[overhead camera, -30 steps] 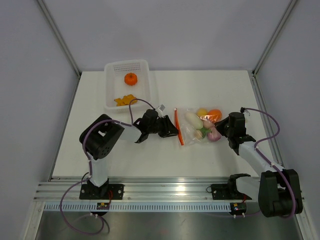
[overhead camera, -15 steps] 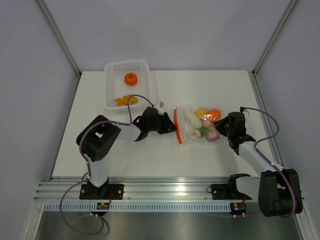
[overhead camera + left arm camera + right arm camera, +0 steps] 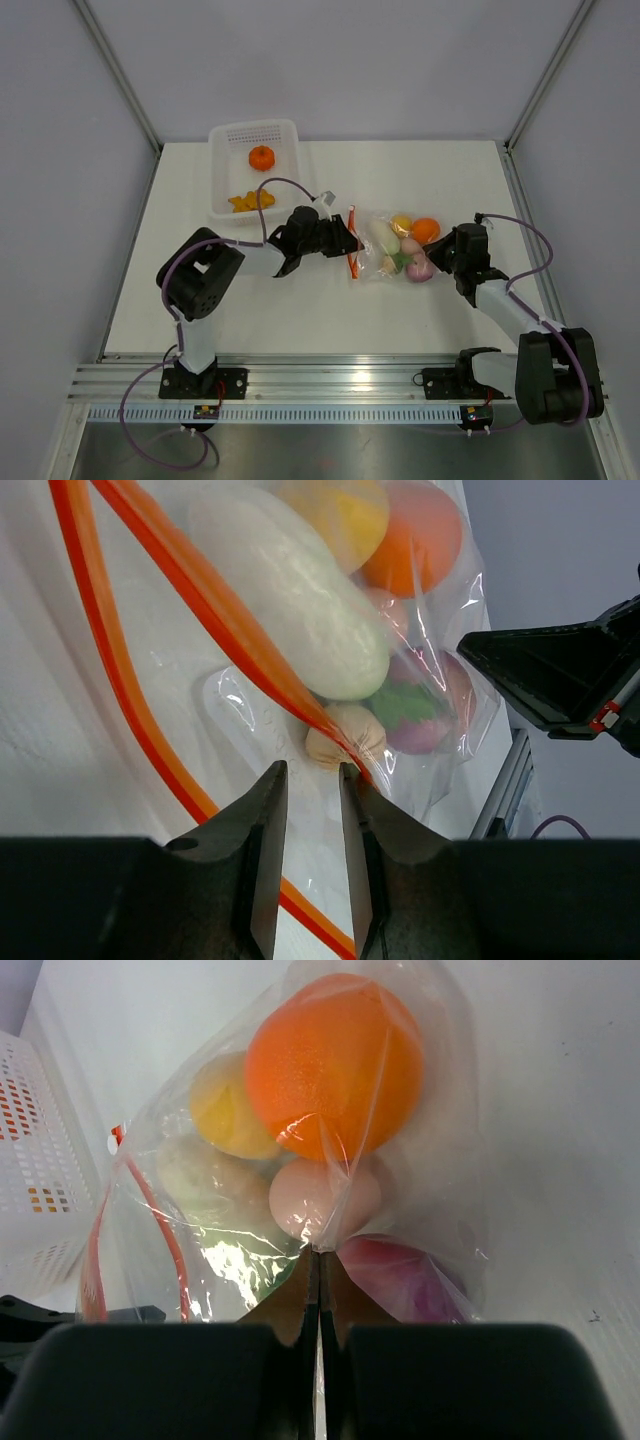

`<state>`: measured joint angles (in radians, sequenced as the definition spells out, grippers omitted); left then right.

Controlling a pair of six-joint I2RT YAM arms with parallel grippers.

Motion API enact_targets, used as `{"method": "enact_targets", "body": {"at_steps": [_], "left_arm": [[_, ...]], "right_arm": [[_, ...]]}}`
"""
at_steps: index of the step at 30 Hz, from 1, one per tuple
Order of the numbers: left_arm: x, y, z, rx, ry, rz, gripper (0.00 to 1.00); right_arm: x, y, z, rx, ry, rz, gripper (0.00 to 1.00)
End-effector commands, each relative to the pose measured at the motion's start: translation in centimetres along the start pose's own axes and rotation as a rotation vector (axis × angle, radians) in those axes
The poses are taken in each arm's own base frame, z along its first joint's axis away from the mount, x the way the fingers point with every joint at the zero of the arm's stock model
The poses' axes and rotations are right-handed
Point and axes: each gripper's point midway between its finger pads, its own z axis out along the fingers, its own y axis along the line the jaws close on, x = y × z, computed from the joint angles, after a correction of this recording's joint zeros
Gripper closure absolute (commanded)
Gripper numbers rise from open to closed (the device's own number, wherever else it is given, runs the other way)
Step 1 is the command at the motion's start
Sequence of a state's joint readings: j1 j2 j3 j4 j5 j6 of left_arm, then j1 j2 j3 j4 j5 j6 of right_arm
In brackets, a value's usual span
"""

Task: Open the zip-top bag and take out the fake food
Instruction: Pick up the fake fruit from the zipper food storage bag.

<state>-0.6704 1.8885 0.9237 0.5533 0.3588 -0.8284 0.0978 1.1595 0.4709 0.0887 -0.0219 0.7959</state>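
The zip-top bag [image 3: 392, 246] lies mid-table, its red-orange zipper strip [image 3: 214, 608] parted into two lips. Inside is fake food: a white radish [image 3: 300, 605], an orange ball [image 3: 335, 1060], a yellow piece [image 3: 224, 1110] and a purple onion [image 3: 432, 708]. My left gripper [image 3: 346, 243] is at the bag's mouth. In the left wrist view the left gripper [image 3: 311, 770] is open by a narrow gap, with clear bag film and the lower zipper lip lying between its fingers. My right gripper [image 3: 318, 1252], at the bag's right end [image 3: 438, 257], is shut on a pinch of bag plastic.
A white perforated basket [image 3: 222, 176] stands at the back left, holding an orange pumpkin-like piece [image 3: 262, 157] and yellow pieces [image 3: 248, 200]. Grey walls close in the table on three sides.
My left gripper has moved a little farther back, up to the bag's mouth, and its jaws have narrowed slightly. The bag and right gripper have barely moved.
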Motion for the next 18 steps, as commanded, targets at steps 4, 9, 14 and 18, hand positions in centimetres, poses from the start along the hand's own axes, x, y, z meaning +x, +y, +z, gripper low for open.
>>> {"method": "enact_targets", "body": {"at_steps": [4, 9, 14, 18], "left_arm": [[1.3, -0.4, 2.3, 0.099, 0.059, -0.066, 0.63], [1.9, -0.7, 2.1, 0.106, 0.059, -0.048, 0.50], [2.6, -2.0, 2.2, 0.142, 0.072, -0.020, 0.45], [4.0, -3.3, 3.0, 0.176, 0.115, -0.012, 0.44]], "right_arm": [[-0.7, 1.6, 0.2, -0.065, -0.008, -0.028, 1.00], [-0.7, 1.7, 0.1, -0.069, -0.004, -0.031, 1.00], [-0.6, 1.8, 0.1, -0.072, 0.000, -0.033, 1.00], [-0.4, 1.8, 0.1, -0.078, 0.005, -0.030, 1.00]]}}
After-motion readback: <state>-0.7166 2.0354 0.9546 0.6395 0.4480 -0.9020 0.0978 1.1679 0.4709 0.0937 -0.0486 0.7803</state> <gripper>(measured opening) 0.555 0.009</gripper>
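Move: The garlic bulb in the bag lies about 8 cm to the right of my left hand, 4 cm nearer my base and some 5 cm lower. The long white vegetable is 6 cm to this hand's right and 2 cm ahead; the pink ball is straight right, 13 cm off; the purple onion is 15 cm right and 5 cm back. From my right hand the garlic bulb lies about 10 cm left and 4 cm back, some 5 cm lower. I dip my left hand some 4 cm at the bag's mouth, fingertips tipping slightly further down, then slide it right and back about 3 cm towards the garlic bulb, staying low. Meanwhile I spread the fingers to nearly twice their gap, between the two orange zip strips. My right hand stays put, still pinching the bag's plastic. ##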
